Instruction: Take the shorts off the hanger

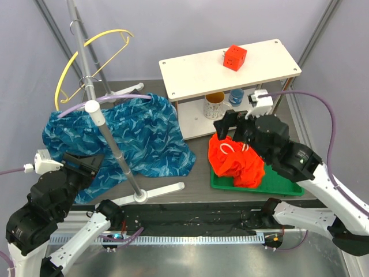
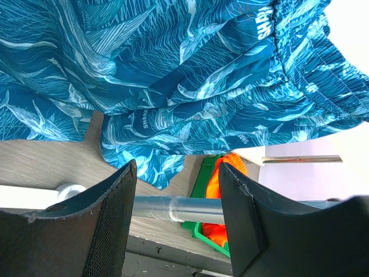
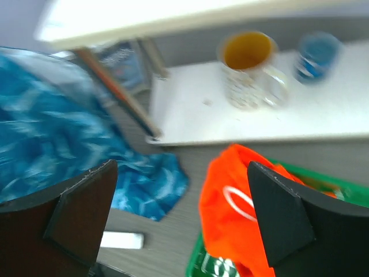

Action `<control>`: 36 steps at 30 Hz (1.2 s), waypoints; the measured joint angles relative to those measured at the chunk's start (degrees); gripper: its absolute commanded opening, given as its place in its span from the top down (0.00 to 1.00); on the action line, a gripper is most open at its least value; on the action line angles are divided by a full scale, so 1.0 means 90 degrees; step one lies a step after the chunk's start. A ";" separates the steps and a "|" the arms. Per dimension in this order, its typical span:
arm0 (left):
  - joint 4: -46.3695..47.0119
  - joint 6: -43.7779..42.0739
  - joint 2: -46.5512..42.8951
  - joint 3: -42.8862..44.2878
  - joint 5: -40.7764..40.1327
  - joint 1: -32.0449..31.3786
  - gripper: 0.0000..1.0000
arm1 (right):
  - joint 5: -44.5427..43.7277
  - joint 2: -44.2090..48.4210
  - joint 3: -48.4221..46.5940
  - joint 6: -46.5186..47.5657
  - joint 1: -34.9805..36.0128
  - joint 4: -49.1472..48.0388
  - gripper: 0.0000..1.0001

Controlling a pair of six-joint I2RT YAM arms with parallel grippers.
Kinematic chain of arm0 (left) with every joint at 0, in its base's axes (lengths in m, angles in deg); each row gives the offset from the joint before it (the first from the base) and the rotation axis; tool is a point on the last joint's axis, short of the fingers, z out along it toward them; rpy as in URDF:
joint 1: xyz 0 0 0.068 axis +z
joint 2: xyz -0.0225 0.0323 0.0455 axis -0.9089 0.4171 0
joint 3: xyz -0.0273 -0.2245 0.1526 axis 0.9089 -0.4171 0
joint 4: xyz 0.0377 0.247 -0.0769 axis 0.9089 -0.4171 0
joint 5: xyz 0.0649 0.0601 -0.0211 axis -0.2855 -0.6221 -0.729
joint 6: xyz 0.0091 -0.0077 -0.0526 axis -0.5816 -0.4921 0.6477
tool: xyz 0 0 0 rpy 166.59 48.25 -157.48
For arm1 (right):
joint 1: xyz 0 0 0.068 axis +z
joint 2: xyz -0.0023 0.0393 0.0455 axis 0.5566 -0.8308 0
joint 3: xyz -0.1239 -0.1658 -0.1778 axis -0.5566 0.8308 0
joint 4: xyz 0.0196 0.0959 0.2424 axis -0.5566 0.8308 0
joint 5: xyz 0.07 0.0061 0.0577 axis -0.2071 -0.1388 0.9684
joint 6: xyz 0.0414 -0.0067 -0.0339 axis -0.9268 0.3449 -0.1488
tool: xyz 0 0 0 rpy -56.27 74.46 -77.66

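Observation:
The blue-teal patterned shorts hang from a lavender hanger on the stand, their lower part spread on the table; they also show in the left wrist view and the right wrist view. The orange shorts with a white drawstring lie bunched in a green tray, and show in the right wrist view. My left gripper is open and empty at the blue shorts' near left edge. My right gripper is open and empty high above the orange shorts.
An empty yellow hanger hangs high on the stand's metal pole, whose white feet rest on the table. A white two-level shelf at the back carries a red cube, with a mug and a blue cup below.

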State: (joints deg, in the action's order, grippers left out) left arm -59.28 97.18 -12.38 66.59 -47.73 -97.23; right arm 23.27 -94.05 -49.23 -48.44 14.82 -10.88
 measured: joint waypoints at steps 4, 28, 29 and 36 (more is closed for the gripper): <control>0.0027 -0.0010 -0.0005 0.0000 0.0029 0.0000 0.41 | 0.1545 -0.0733 -0.1022 0.0998 -0.0002 -0.0682 0.00; 0.0238 0.0049 -0.0068 0.0073 0.0444 0.0000 0.41 | 0.6178 -0.4673 -0.3762 0.2603 0.0000 -0.2737 0.60; 0.0243 0.0049 -0.0068 0.0073 0.0447 0.0000 0.41 | 0.6280 -0.4687 -0.3769 0.2586 0.0005 -0.2778 0.62; 0.0236 0.0046 -0.0078 0.0073 0.0447 0.0000 0.41 | 0.6759 -0.4767 -0.3784 0.2455 0.0092 -0.2890 0.82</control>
State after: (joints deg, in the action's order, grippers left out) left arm -57.16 97.59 -13.08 67.24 -43.71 -97.23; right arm 84.10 -136.95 -83.28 -26.34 15.65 -36.89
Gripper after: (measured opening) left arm 0.589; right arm 0.287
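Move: For the right hand, the right end of the blue shorts' waistband on the purple hanger is about 26 cm to the left, 3 cm ahead and 8 cm higher. The orange shorts lie in the tray some 22 cm below, 7 cm right and 2 cm back; the mug is about 20 cm ahead, 2 cm left and 18 cm lower. From the left hand that waistband end is roughly 18 cm ahead, 16 cm right and 8 cm up. The open right hand sweeps some 28 cm left and up, turning counter-clockwise, and pinches the blue waistband's right end. ##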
